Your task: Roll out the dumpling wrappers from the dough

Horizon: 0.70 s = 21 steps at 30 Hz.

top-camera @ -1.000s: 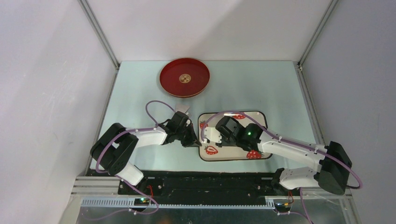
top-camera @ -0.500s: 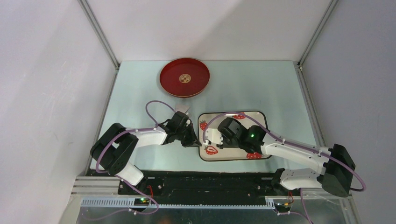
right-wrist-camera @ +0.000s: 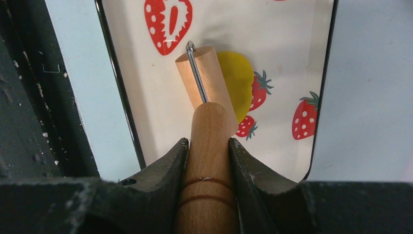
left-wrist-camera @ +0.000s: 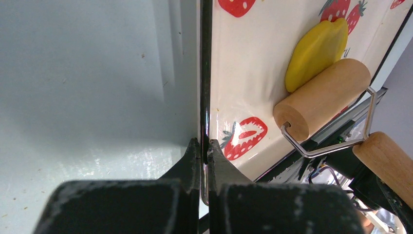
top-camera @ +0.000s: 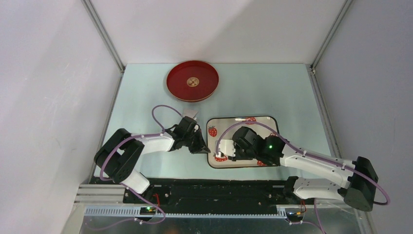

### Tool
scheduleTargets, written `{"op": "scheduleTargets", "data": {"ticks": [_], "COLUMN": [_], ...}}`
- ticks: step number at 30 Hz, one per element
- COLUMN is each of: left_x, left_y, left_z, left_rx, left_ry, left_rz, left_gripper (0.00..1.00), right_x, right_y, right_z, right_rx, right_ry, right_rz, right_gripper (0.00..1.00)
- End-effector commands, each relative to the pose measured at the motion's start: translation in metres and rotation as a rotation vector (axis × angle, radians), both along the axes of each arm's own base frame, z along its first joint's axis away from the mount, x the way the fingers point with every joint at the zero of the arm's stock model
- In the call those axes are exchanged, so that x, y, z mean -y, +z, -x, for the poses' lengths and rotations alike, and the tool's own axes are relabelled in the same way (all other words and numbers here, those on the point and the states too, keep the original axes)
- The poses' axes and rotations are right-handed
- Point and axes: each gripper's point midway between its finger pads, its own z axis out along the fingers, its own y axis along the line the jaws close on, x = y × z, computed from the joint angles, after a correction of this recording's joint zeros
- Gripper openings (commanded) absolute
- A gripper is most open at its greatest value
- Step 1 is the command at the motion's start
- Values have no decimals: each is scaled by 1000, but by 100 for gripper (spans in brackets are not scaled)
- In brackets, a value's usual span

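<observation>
The dough [left-wrist-camera: 316, 53] is a flattened yellow lump on the strawberry tray [left-wrist-camera: 243, 73], also seen in the right wrist view as the dough [right-wrist-camera: 239, 83]. The wooden roller's drum [left-wrist-camera: 321, 97] lies against the dough's near edge, partly over it [right-wrist-camera: 204, 78]. My right gripper [right-wrist-camera: 208, 141] is shut on the roller's wooden handle [right-wrist-camera: 209, 161], over the tray's near-left part [top-camera: 225, 150]. My left gripper [left-wrist-camera: 204, 144] is shut on the tray's left rim [top-camera: 203, 147]. Dumpling wrappers are out of view.
A round red plate [top-camera: 192, 80] with a gold mark at its centre sits at the back of the table. A small pale object [top-camera: 191, 114] lies just behind the left gripper. The black base rail [top-camera: 219, 187] runs along the near edge.
My right arm has drawn the roller toward the tray's near edge. The left gripper has kept its hold on the rim without moving.
</observation>
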Motion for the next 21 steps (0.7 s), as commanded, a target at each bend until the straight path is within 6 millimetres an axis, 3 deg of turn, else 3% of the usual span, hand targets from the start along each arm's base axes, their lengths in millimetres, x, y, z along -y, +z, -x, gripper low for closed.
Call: {"op": "scheduleTargets", "data": {"ticks": [1,4,8,11,13,17,21], "left_x": [-22,-22,-22,-22,-22,-22,-22], "left_y": [-30,-30,-30,-30,-30,-30,-31], "left_z": [20,20,20,20,20,20,20], "left_rx": [-73,-73,-73,-75,-75,-76,-76], "left_ry": [1,2,2,1,-1,0,0], "left_rz": [-129,-129,-129,-131,-130,-130,-131], "left_gripper": [0,0,0,0,0,0,0], "right_x": [45,39,15,8,8,12,13], "right_y": [-47,-26,31,78,94,98,83], "right_z": [64,45,18,5,-4,-23,-39], "right_rx": [-310,-224,-77,-18,4,24,-4], "right_ry": [2,-27,-28,-39,-53,-88,-122], "right_rz": [171,98,-148,-313,-343,-297,-232], "right_gripper": [0,0,0,0,0,0,0]}}
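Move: The yellow dough lies some 6 cm ahead of the right hand, 3 cm to its left and 10 cm below. The held roller's barrel is about 3 cm ahead, 4 cm left and 9 cm down, against the dough's near side. The tray's middle is roughly 7 cm ahead, level sideways and 10 cm below. From the left hand, the dough lies about 11 cm to the right, 2 cm ahead, at its own height. Easing back a little and to its right, then climbing quickly and swinging forward, the right hand lifts the roller clear of the tray, ending about 8 cm higher and 2 cm farther out. It tilts some 15 degrees, swinging the roller end up towards the left, and keeps its grip on the handle. The left hand still pinches the tray's left rim. ##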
